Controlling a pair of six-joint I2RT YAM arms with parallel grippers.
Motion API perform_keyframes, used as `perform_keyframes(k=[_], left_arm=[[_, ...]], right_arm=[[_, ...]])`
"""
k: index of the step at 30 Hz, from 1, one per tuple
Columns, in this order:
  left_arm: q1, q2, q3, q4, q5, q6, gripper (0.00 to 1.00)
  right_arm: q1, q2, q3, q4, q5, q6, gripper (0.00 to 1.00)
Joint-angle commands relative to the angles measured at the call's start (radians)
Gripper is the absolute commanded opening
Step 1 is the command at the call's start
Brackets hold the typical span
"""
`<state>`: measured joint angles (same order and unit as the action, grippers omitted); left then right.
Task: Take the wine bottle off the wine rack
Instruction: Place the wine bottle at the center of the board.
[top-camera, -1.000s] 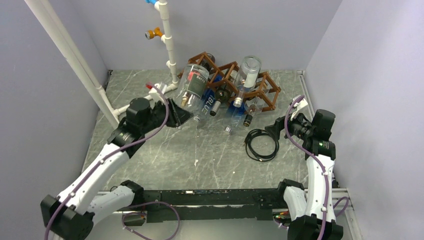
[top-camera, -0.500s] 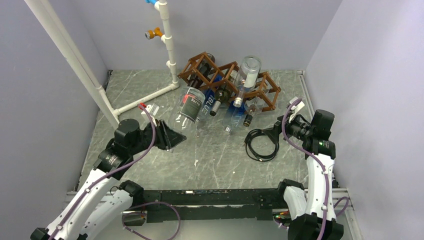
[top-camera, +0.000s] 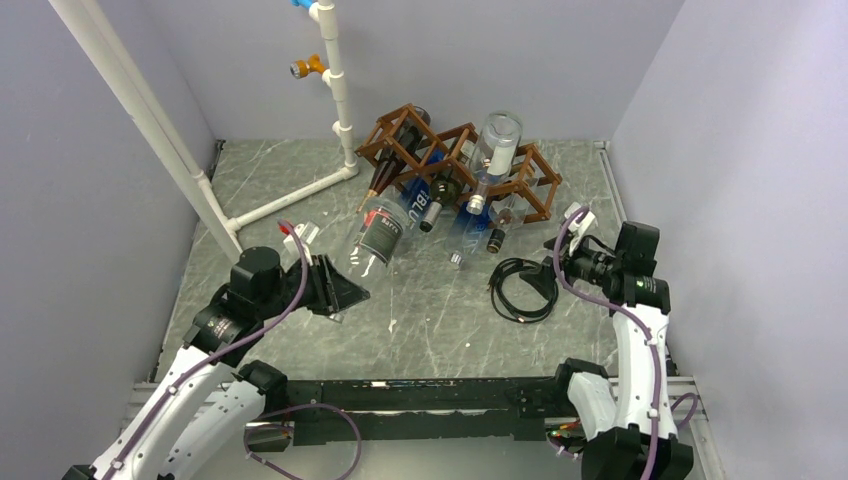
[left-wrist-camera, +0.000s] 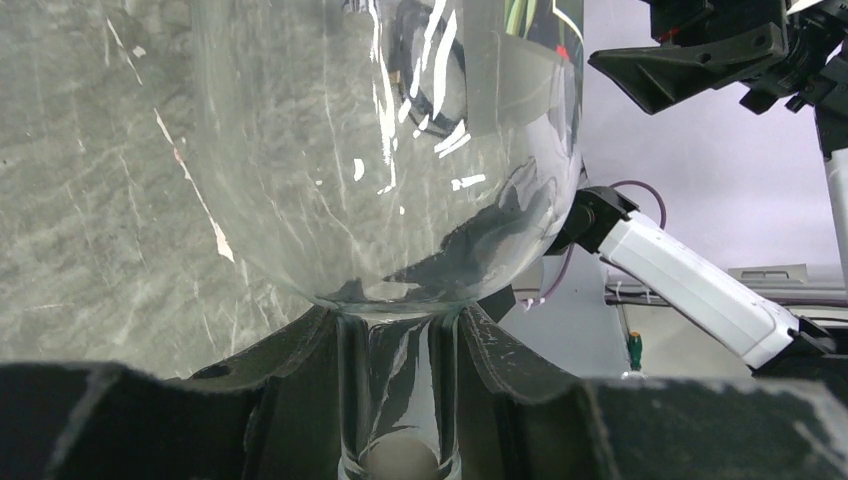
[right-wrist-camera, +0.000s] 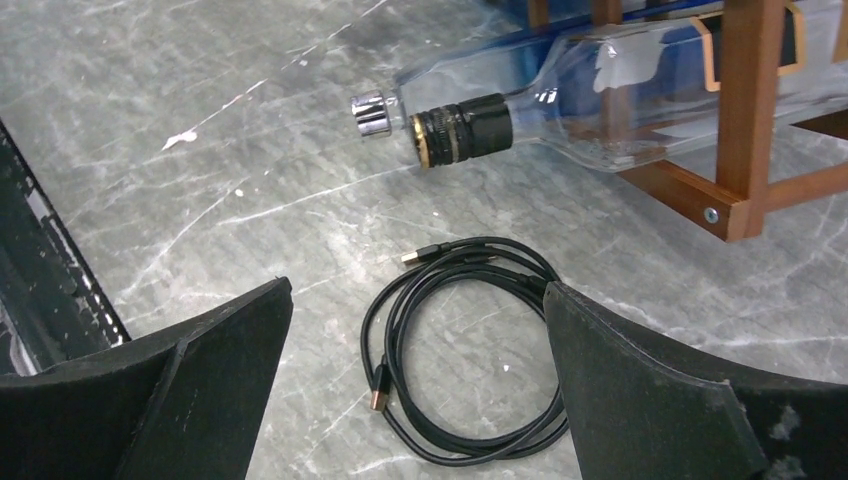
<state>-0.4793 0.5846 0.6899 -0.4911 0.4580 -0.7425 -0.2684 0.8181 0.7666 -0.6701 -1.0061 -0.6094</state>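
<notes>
The wine bottle (top-camera: 378, 235) is clear glass with a dark label. It lies tilted just in front of the brown wooden wine rack (top-camera: 455, 150), outside its cells. My left gripper (top-camera: 338, 290) is shut on the bottle's neck. In the left wrist view the round glass body (left-wrist-camera: 380, 150) fills the upper frame, and the neck (left-wrist-camera: 398, 380) sits pinched between the dark fingers (left-wrist-camera: 520, 370). My right gripper (top-camera: 543, 280) stands open to the right of the rack, above a cable, with nothing between its fingers (right-wrist-camera: 200, 370).
Several other bottles remain in the rack, among them a blue one (top-camera: 420, 205) and a clear one with a black-gold neck (right-wrist-camera: 460, 130). A coiled black cable (right-wrist-camera: 378, 392) lies on the table. A white pipe frame (top-camera: 335, 90) stands at the back left.
My left arm has drawn back toward the near left, pulling the clear bottle out of the rack and lower over the table. The right gripper has shifted slightly.
</notes>
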Motion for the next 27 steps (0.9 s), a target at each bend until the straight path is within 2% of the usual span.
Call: perform_keyframes(k=[1, 8, 18, 22, 27], left_arm=[[-0.001, -0.023, 0.061, 0.212, 0.088, 0.015, 0.00], [-0.001, -0.001, 0.036, 0.167, 0.180, -0.015, 0.00], [-0.011, 0.075, 0.051, 0.042, 0.244, -0.016, 0.00], [-0.029, 0.138, 0.069, 0.011, 0.263, -0.019, 0.00], [-0.081, 0.215, 0.101, -0.026, 0.261, -0.028, 0.00]], right_arm=[[0.011, 0.022, 0.084, -0.126, -0.065, -0.218, 1.00], [0.015, 0.055, 0.156, -0.359, -0.143, -0.513, 1.00], [0.033, 0.082, 0.190, -0.476, -0.214, -0.677, 1.00], [0.094, 0.093, 0.197, -0.465, -0.214, -0.676, 1.00], [0.256, 0.098, 0.188, -0.352, -0.153, -0.574, 1.00]])
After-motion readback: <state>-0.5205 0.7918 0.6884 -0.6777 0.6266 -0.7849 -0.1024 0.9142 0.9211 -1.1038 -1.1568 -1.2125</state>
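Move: The left hand holds the wine bottle by its neck, body reaching forward. The board's centre is about 17 cm ahead, 13 cm right and 22 cm below; the lying blue bottle is some 16 cm beyond that centre. The clear lying bottle is about 23 cm ahead and 29 cm right of the left hand. From the open, empty right hand, the held bottle's middle is some 41 cm left, about level; the cable coil is 2 cm ahead, 3 cm left, 19 cm below. Keeping its pinch on the wine bottle's neck, the left hand sinks about 6 cm towards the board while drawing back some 4 cm, its descent quickening, and tips the bottle's base down by roughly 25 degrees. The right hand, fingers still wide open, goes left and back about 5 cm each way over the cable coil towards the held bottle, swinging counter-clockwise. ##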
